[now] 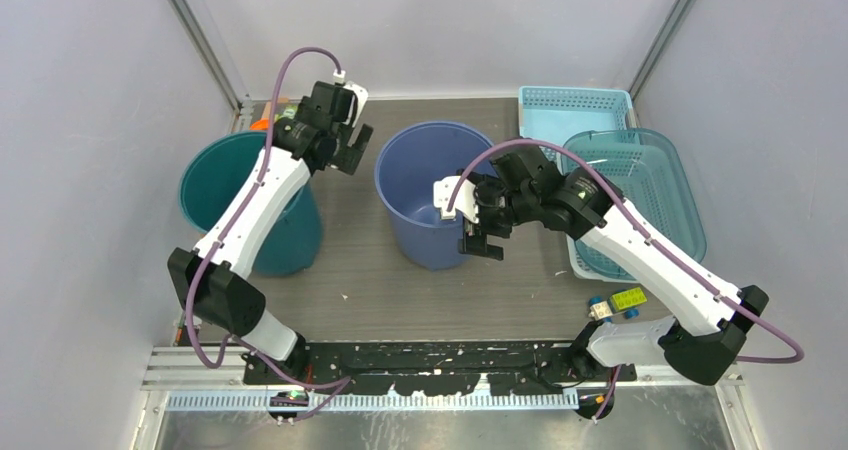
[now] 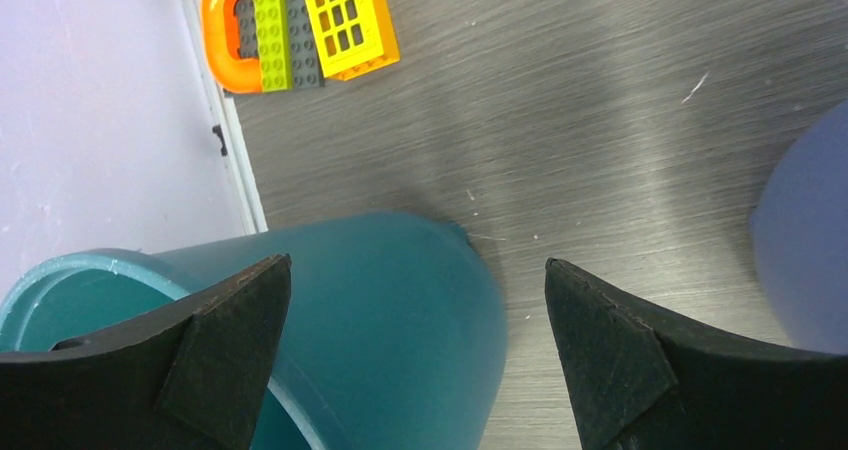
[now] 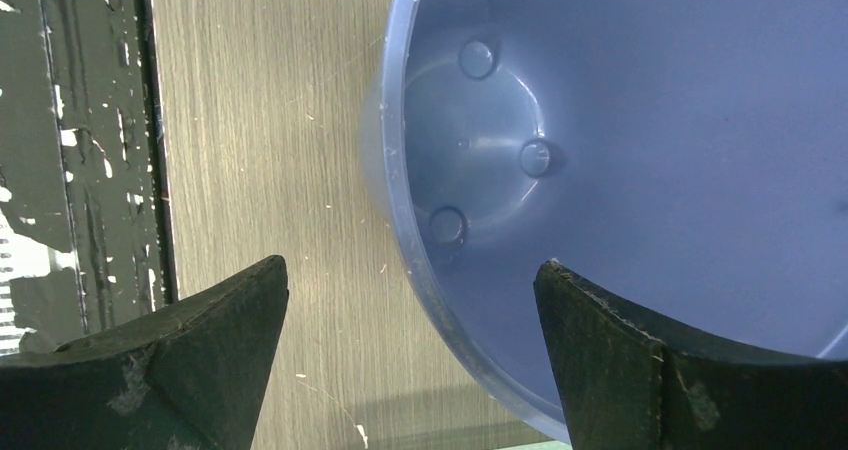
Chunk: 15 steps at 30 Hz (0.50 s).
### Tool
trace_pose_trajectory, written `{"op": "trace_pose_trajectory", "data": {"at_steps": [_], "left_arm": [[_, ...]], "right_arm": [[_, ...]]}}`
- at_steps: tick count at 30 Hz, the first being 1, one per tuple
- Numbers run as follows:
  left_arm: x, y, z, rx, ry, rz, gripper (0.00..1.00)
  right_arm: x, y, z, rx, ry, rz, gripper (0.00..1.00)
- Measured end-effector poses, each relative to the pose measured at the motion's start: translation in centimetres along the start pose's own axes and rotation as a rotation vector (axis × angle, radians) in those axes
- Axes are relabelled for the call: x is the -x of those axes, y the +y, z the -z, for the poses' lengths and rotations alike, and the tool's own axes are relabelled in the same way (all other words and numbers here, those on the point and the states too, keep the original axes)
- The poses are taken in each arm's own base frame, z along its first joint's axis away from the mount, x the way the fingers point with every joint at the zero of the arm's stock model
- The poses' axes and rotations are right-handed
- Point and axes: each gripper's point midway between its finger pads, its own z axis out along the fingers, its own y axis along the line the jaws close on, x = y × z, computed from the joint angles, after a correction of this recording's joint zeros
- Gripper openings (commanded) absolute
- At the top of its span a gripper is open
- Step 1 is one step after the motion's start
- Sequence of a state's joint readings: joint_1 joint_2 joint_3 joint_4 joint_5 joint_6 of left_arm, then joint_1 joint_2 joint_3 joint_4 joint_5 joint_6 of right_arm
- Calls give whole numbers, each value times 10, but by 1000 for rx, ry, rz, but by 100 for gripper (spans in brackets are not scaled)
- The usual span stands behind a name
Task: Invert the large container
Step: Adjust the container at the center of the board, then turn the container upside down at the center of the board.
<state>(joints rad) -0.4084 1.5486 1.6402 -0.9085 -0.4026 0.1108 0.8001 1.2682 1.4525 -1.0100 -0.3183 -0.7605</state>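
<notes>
Two big buckets stand upright, mouths up: a blue bucket (image 1: 432,192) at the table's middle and a slightly wider teal bucket (image 1: 250,205) at the left. Which one is the large container I cannot tell. My right gripper (image 1: 482,242) is open and straddles the blue bucket's near-right rim (image 3: 400,220); its (image 3: 410,270) one finger is inside and the other outside, not pinching. My left gripper (image 1: 352,155) hangs open over the teal bucket's (image 2: 400,310) back-right wall, holding nothing (image 2: 418,270). The blue bucket (image 2: 805,250) shows at the right edge of the left wrist view.
A light blue basket (image 1: 575,110) and a teal mesh basket (image 1: 690,210) sit at the back right. Toy bricks (image 2: 300,30) lie in the back left corner, behind the teal bucket. More bricks (image 1: 628,298) lie near the right arm's base. Walls close in on both sides.
</notes>
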Motion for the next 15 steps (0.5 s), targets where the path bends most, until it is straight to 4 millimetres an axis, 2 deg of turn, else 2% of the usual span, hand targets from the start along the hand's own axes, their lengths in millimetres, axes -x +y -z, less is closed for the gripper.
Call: {"op": "trace_pose_trajectory", "data": {"at_steps": [7, 15], "left_arm": [[-29, 14, -6, 41, 74, 2, 99], [-44, 44, 5, 111, 86, 10, 99]], "right_arm": [[5, 3, -2, 7, -10, 12, 95], [5, 4, -2, 8, -10, 13, 93]]}}
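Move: The teal bucket stands about 22 cm to the left of the left hand and 7 cm back, its middle some 13 cm lower. The blue large container is about 17 cm to that hand's right and 6 cm back, the yellow block 16 cm left and 16 cm ahead, on the table. From the right hand, the large container's middle lies about 12 cm ahead, 9 cm left and 16 cm down. The open left hand swings about 6 cm to the left, away from the blue large container, easing back some 2 cm and dipping slightly before it starts to rise again, while its forearm, lying over the teal bucket's right side, pushes that bucket along to the left. The right hand stays all but still over the near right part of the large container's rim, fingers open on either side of its line. ##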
